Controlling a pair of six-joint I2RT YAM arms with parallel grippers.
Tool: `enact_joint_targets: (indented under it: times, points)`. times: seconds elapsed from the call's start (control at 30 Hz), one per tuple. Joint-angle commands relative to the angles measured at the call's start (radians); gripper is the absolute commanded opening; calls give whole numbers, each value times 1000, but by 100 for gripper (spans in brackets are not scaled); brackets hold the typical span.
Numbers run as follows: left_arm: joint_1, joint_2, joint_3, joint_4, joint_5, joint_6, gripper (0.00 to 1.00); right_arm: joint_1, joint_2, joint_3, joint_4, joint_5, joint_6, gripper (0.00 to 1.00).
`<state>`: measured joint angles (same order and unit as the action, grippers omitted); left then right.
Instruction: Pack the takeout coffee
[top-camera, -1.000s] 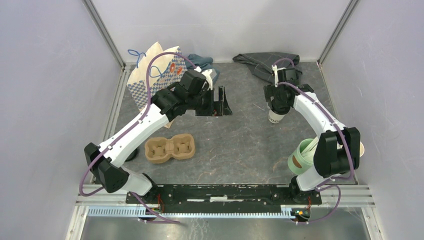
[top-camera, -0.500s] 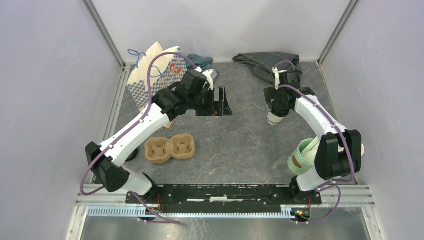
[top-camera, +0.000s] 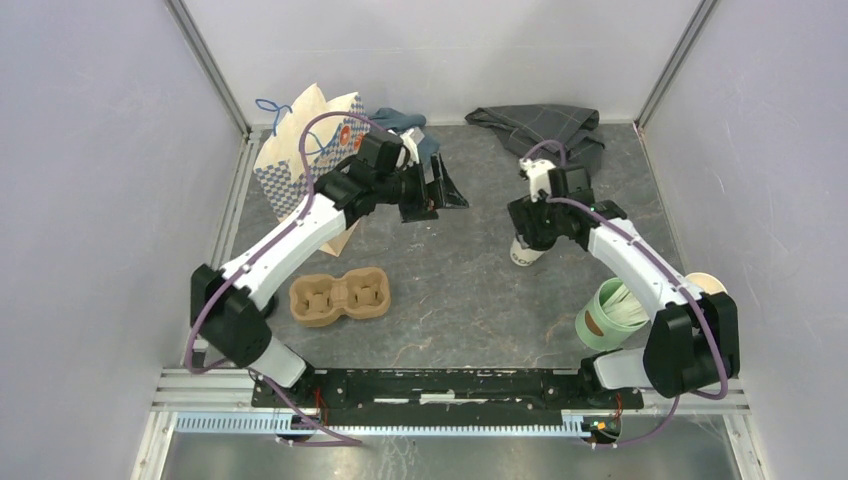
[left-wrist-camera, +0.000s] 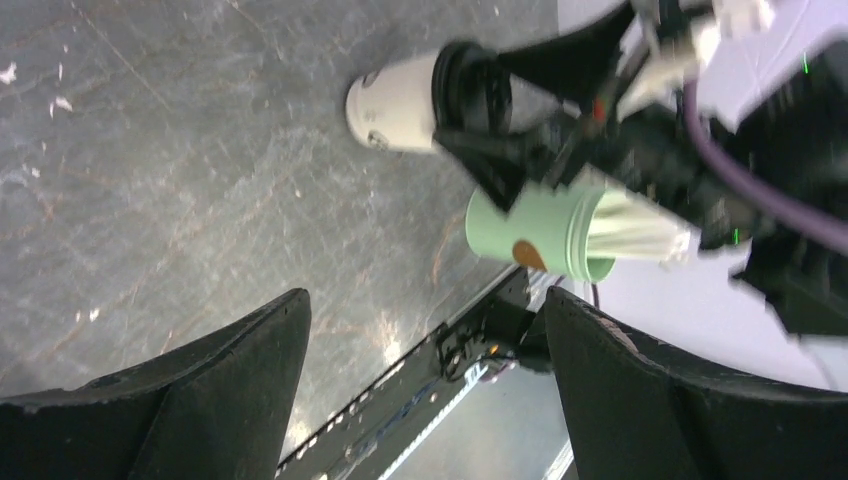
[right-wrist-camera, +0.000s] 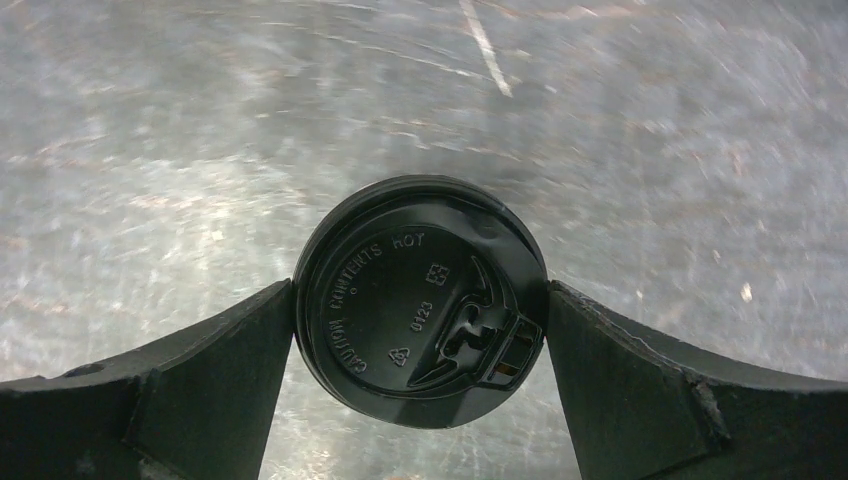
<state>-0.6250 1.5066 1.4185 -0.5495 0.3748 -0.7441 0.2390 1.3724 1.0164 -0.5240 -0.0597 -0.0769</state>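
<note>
The takeout coffee (top-camera: 524, 251), a small white paper cup with a black lid (right-wrist-camera: 420, 300), is in my right gripper (top-camera: 531, 224). Both fingers press the lid's rim from either side, right of the table's centre. The left wrist view shows the same white cup (left-wrist-camera: 395, 88) under the right arm. My left gripper (top-camera: 437, 188) hovers open at the back left, to the right of the paper bag (top-camera: 300, 150). Nothing is between its fingers (left-wrist-camera: 250, 380), which point toward the coffee.
A tan two-cup carrier (top-camera: 340, 297) lies front left. A mint-green cup (top-camera: 608, 315) with white sticks stands near the right arm's base, a lidless white cup (top-camera: 706, 285) beside it. Dark cloth (top-camera: 545, 125) and blue cloth (top-camera: 405, 122) lie along the back wall.
My right gripper has carried the coffee leftward and toward the front. The left arm has drawn back a little and turned its open gripper toward the right.
</note>
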Motion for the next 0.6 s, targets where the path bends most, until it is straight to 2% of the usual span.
enact_joint_targets:
  times: [0.0,0.27,0.57]
  points:
    - [34,146,24,171,146,-102,93,116,-48,-14,68,7,-75,98]
    - [16,422,130,264,276,-80,95,175,-58,-40,88,-17,-69,98]
    - [-18,563,193,367,334,-97,96,192,-50,-27,86,-19,-77,98]
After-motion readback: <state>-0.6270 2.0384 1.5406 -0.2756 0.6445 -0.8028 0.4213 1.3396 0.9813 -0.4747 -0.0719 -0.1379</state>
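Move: The lidded cup is already between the right hand's fingers at its rim, its middle some 5 cm below that hand; the spot where the hands will meet is about 6 cm left and 2 cm back. From the left hand, which is empty and open, the cup lies roughly 20 cm right, 2 cm ahead and 16 cm below. The paper bag is about 24 cm left and 14 cm ahead of the left hand. The green straw holder is some 16 cm right and 17 cm back from the right hand. The left hand drops about 13 cm while reaching right some 8 cm and forward 5 cm, tipping its open fingers some 15 degrees further down and turning slightly clockwise, so that one fingertip comes close over the near side of the cup's lid. The right hand keeps its hold on the rim and carries the cup about 6 cm left and a little back to meet it, turning some 15 degrees counter-clockwise and slowing, its height barely changed. ##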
